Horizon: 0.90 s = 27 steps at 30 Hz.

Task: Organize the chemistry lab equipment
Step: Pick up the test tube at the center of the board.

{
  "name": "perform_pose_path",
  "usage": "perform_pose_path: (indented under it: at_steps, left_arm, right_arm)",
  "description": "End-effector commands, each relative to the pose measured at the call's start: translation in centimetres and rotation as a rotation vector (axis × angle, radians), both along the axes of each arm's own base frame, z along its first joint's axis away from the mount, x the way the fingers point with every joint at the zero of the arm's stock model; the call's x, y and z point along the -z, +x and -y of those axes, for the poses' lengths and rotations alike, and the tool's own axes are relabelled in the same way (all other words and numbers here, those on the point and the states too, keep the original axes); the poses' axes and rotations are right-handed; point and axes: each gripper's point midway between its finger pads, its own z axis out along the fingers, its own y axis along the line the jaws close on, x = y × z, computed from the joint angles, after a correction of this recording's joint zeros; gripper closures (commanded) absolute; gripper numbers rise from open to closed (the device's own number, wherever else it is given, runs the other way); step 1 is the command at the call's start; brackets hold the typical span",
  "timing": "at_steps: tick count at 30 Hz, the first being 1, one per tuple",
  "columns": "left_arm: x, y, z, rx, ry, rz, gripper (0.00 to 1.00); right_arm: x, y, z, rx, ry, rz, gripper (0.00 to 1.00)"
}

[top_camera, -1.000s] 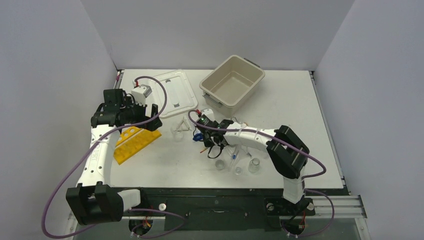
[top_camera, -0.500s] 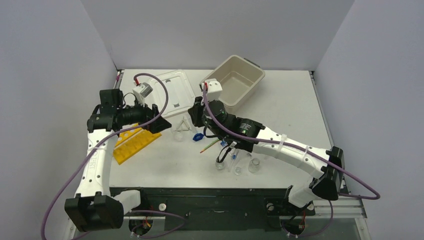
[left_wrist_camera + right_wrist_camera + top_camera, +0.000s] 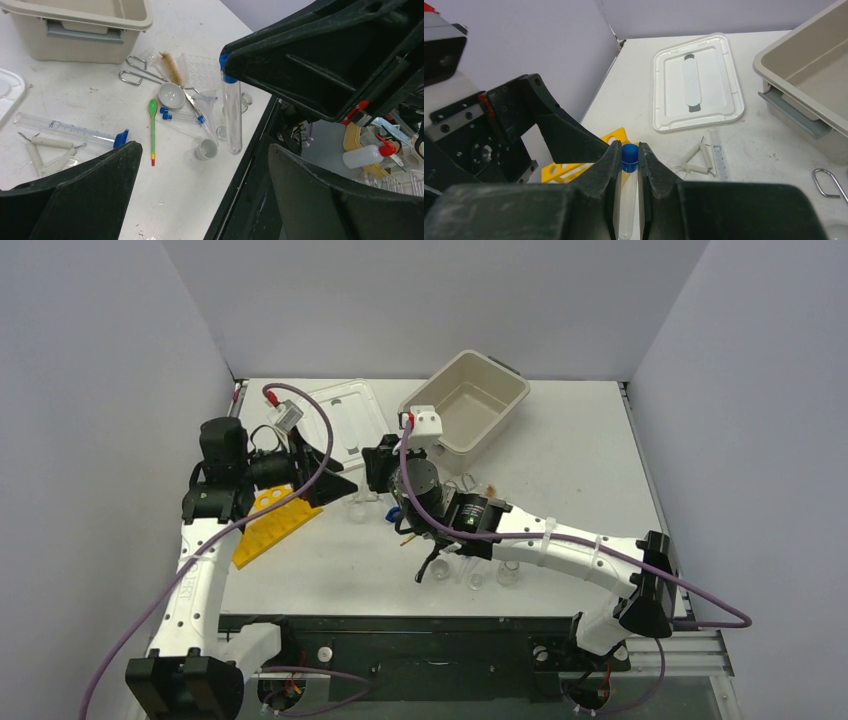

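Note:
My right gripper (image 3: 629,147) is shut on a clear test tube (image 3: 628,200) with a blue cap (image 3: 629,155) and holds it in the air. In the left wrist view the tube (image 3: 232,115) hangs from the right gripper above the table's near edge. My left gripper (image 3: 202,167) is open and empty, its jaws wide apart and facing the tube. In the top view the left gripper (image 3: 340,478) and the right gripper (image 3: 378,468) are close together. The yellow holed rack (image 3: 265,525) lies below the left gripper, and it also shows in the right wrist view (image 3: 616,136).
Loose items lie mid-table: metal tongs (image 3: 137,75), a brush (image 3: 171,67), a green spatula (image 3: 152,127), a graduated tube (image 3: 70,131), a small white cup (image 3: 206,148) and beakers (image 3: 508,570). The beige tub (image 3: 465,400) and white lid (image 3: 345,425) sit at the back.
My right gripper rose from the pile mid-table and swung left with the test tube, up to the left gripper. My left gripper turned right to face it.

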Motion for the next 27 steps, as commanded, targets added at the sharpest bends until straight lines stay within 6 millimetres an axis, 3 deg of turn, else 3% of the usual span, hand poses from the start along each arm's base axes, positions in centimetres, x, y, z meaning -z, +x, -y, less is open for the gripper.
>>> perform_pose_path:
  at_steps: [1, 8, 15, 21, 26, 27]
  left_arm:
    - [0.3, -1.1, 1.2, 0.101, -0.032, 0.008, 0.06]
    - [0.5, -2.1, 2.2, 0.146, -0.014, 0.047, 0.11]
    - [0.9, -1.2, 2.1, 0.125, 0.015, 0.067, 0.29]
    - [0.4, -0.1, 1.6, 0.063, 0.042, 0.122, 0.56]
    - [0.6, 0.6, 1.0, 0.028, 0.106, 0.165, 0.95]
    - [0.7, 0.6, 0.9, 0.02, 0.115, 0.164, 0.99]
  right_arm:
    - [-2.8, -0.1, -0.7, 0.027, 0.14, 0.041, 1.0]
    - [-2.7, -0.5, -1.9, -0.013, 0.161, 0.025, 1.0]
    - [-2.3, -1.1, -2.7, -0.061, 0.177, -0.001, 1.0]
    - [-1.1, -1.7, -3.9, -0.121, 0.149, -0.029, 1.0]
    - [-1.2, -1.6, -3.8, -0.15, 0.167, -0.055, 1.0]
    - [-1.3, -1.2, -3.5, -0.15, 0.174, -0.06, 1.0]
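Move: The test tube hangs upright by its blue cap from the right hand's shut fingers, its middle about 4 cm below that hand. From the open left gripper the tube is some 4 cm to the right and about level. The left gripper itself is about 4 cm left of the right hand and 3 cm lower. On the table some 28 cm below the left hand, the yellow rack lies about 22 cm left and 2 cm ahead, the measuring cylinder 5 cm right and 9 cm ahead. Down and to the right, easing back a little at first, the left hand goes about 3 cm until its open fingers straddle the tube's lower glass, then closes them from wide to nearly shut to pinch it. Meanwhile the right hand keeps its grip on the cap and carries the tube some 3 cm left into those fingers, tilting only slightly. ##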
